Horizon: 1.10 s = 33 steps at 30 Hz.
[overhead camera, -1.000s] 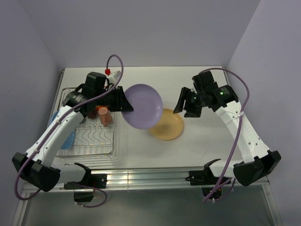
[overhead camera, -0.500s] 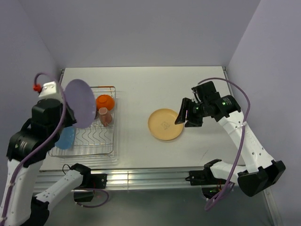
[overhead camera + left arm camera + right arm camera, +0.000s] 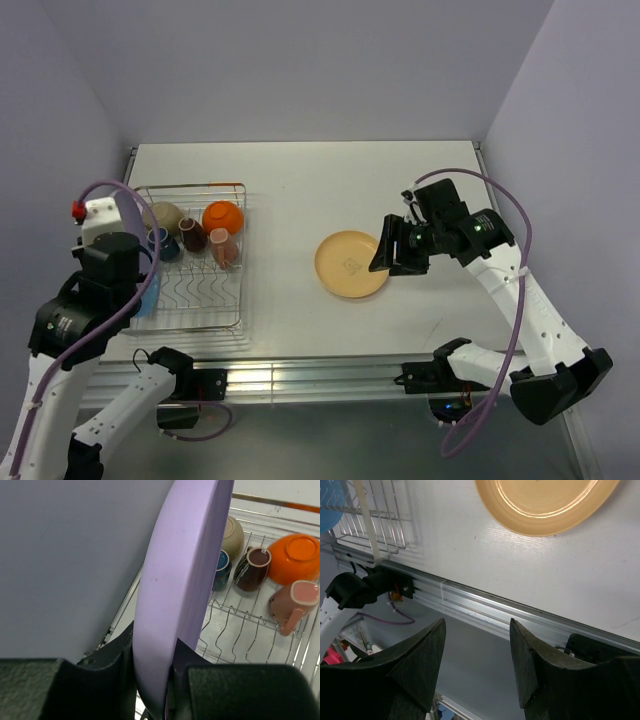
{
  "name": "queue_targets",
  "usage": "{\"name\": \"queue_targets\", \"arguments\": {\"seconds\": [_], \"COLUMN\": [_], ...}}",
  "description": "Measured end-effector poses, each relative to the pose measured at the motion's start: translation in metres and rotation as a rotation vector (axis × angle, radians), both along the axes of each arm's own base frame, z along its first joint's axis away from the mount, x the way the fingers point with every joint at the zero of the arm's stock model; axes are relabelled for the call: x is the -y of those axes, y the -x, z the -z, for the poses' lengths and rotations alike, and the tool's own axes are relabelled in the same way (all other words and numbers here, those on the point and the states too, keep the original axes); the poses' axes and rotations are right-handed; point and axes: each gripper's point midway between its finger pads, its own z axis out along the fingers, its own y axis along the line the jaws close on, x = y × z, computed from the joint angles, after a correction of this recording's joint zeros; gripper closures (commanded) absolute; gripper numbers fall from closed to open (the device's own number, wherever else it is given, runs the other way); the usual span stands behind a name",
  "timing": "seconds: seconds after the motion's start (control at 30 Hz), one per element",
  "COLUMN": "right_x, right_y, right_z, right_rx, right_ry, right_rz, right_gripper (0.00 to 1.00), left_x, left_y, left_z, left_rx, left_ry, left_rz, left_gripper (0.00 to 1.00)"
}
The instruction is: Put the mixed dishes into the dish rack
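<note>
My left gripper [image 3: 155,652] is shut on the rim of the lilac plate [image 3: 185,580], which stands on edge over the left side of the dish rack [image 3: 195,300]. From above the plate [image 3: 132,218] shows as a thin strip. In the rack [image 3: 235,630] lie a cream bowl [image 3: 235,532], a dark blue mug [image 3: 221,567], a dark brown mug [image 3: 255,567], an orange bowl [image 3: 297,555] and a pink mug [image 3: 295,602]. A blue plate [image 3: 148,295] leans at the rack's left. The tan plate [image 3: 352,264] lies flat on the table. My right gripper [image 3: 383,252] hangs open at its right edge, empty.
The left wall stands close beside the rack and the lilac plate. In the right wrist view the tan plate [image 3: 545,505] is at the top, with the table's metal front rail [image 3: 485,607] below it and a rack corner [image 3: 375,510] at the upper left.
My left arm has swung the lilac plate from mid-table leftward to the rack's left side, turning it edge-on. My right gripper has drifted slightly lower and toward the table's front beside the tan plate, narrowing a little.
</note>
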Motion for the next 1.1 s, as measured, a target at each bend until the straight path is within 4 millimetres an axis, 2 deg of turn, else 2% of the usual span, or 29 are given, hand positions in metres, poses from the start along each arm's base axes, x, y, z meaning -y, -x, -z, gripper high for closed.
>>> {"name": "queue_targets", "arguments": {"seconds": [0.07, 0.17, 0.27, 0.37, 0.6, 0.9, 1.1], "right_x": [0.000, 0.000, -0.002, -0.001, -0.003, -0.002, 0.000], "right_y": [0.001, 0.004, 0.007, 0.009, 0.011, 0.012, 0.014], "right_z": [-0.001, -0.001, 0.000, 0.004, 0.005, 0.006, 0.009], "right_rx": [0.006, 0.010, 0.009, -0.002, -0.007, -0.006, -0.013], "right_ry": [-0.001, 0.004, 0.010, 0.015, 0.018, 0.022, 0.028], "right_rz": [-0.005, -0.013, -0.027, -0.031, -0.041, -0.039, -0.038], "right_gripper": [0.39, 0.39, 0.39, 0.39, 0.39, 0.39, 0.39], "left_x": [0.000, -0.003, -0.010, -0.010, 0.008, 0.010, 0.022], "left_y": [-0.003, 0.008, 0.025, 0.030, 0.023, 0.021, -0.006], "left_z": [0.018, 0.034, 0.029, 0.026, 0.040, 0.055, 0.063], "left_rx": [-0.026, -0.017, 0.056, 0.084, 0.047, -0.018, -0.141], "left_ry": [-0.037, -0.061, -0.051, -0.042, -0.035, -0.067, -0.136], "left_rz": [0.020, 0.059, 0.074, 0.103, 0.225, 0.229, 0.198], "left_gripper": [1.00, 1.00, 1.00, 1.00, 1.00, 1.00, 1.00]}}
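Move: The left hand holds the purple plate above the rack's left side; the open slot for it lies about 8 cm ahead, 1 cm right and 24 cm below. The blue plate stands some 8 cm ahead, 5 cm left and 23 cm below; the blue mug about 18 cm ahead, 3 cm right, the brown mug 20 cm ahead, 9 cm right, both some 27 cm below. From the right hand the slot is roughly 6 cm ahead, 55 cm left and 14 cm below. Still gripping the purple plate, the left hand sinks about 6 cm, eases right and turns some 10 degrees clockwise. ##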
